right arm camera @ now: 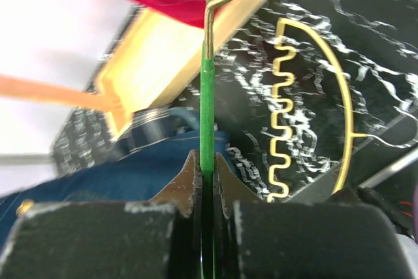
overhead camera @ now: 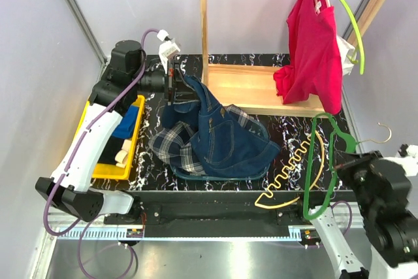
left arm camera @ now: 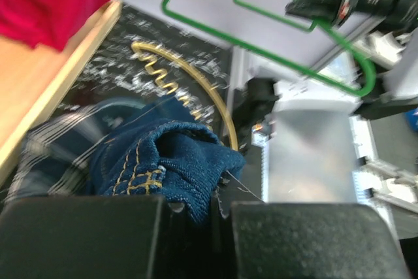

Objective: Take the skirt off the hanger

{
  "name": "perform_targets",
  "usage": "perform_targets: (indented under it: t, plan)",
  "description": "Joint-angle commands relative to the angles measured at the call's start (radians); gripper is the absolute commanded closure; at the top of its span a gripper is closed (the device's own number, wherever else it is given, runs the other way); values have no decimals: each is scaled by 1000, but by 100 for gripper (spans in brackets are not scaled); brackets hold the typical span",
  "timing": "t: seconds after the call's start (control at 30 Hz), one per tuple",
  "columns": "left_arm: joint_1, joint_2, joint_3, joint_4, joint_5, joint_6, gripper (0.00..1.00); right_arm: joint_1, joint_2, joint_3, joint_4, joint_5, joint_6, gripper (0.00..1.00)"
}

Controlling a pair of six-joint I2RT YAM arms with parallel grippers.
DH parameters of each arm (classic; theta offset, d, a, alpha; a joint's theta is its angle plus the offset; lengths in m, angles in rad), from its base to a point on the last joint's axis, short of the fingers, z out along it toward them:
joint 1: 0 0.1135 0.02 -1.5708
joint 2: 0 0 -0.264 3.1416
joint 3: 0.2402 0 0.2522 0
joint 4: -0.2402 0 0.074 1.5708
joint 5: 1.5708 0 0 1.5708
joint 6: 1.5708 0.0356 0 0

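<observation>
The tartan cloth (overhead camera: 171, 145) lies crumpled on the black marbled table, partly under a navy denim skirt (overhead camera: 228, 138). My left gripper (overhead camera: 172, 89) is shut on a fold of that denim (left arm camera: 170, 161) and holds its edge up above the table; the tartan cloth shows blurred beside it. The pale yellow hanger (overhead camera: 294, 174) lies bare on the table at the front right, apart from the skirt, and also shows from both wrists (left arm camera: 196, 93) (right arm camera: 346, 96). My right gripper (right arm camera: 207, 161) is shut on a green hanger (right arm camera: 207, 96), to the right of the yellow one (overhead camera: 346, 161).
A wooden clothes rack (overhead camera: 261, 86) stands at the back with a red garment (overhead camera: 313, 44) hanging on a light green hanger (overhead camera: 356, 31). A yellow bin (overhead camera: 108, 171) with items sits at the left table edge. The held green hanger (overhead camera: 326, 161) overlaps the front right table corner.
</observation>
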State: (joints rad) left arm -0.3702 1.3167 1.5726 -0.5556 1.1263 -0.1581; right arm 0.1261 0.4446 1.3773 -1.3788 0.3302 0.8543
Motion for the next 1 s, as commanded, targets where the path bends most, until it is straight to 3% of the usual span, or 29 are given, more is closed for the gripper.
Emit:
perform_targets:
  t: [0.0,0.23,0.3,0.33,0.37,0.4,0.43,0.5,0.53,0.83,0.93,0.97]
  plan:
    - [-1,-63,18,-133,-86,284,97,-11,69,-95,-243,118,110,100]
    - [-1,-77,53,-225,-152,388,98,-9,174,-306,-177,141,183,100]
    - [-1,-79,53,-237,-161,431,91,-9,171,-327,-157,141,177,95]
    - [-3,-77,49,-240,-163,439,85,-9,164,-327,-143,139,170,72]
    - [-6,-67,40,-241,-166,451,79,-9,164,-325,-137,136,167,60]
    - [-18,-56,18,-241,-172,457,70,-9,164,-322,-123,119,161,53]
    - [-27,-44,7,-242,-177,463,66,-9,173,-319,-118,110,155,39]
    - [-62,9,-25,-242,-191,488,61,-11,187,-310,-115,87,152,23]
    - [-79,27,-32,-242,-195,491,55,-10,201,-296,-117,79,153,0]
    - [-216,249,-123,-259,-255,584,54,-9,246,-150,-98,-68,144,0]
    - [-256,306,-160,-279,-281,624,54,-9,276,-117,-36,-109,137,0]
    - [-283,315,-189,-285,-310,637,52,-9,278,-110,59,-141,129,0]
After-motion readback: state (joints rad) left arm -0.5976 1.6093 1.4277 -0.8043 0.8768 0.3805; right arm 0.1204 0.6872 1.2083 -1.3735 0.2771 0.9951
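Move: The left hand grips the denim garment above the teal tray, whose middle lies about 7 cm right and 28 cm below; the yellow bin stands some 30 cm left and 6 cm ahead. The right hand holds the green hanger; the yellow hanger on the table, where it is bound, is about 4 cm ahead, 1 cm left and 22 cm below. From that hand the tray is roughly 13 cm ahead, 27 cm left and 21 cm below. The right fingers lower the green hanger about 12 cm and 4 cm forward towards the yellow one, tipping down some 25 degrees, then open wide to let go and rise about 4 cm. The left hand sinks slowly, opens about halfway on the denim, then drops faster towards the tray, some 19 cm in all and slightly right, fingers tipping down, denim still against them. ##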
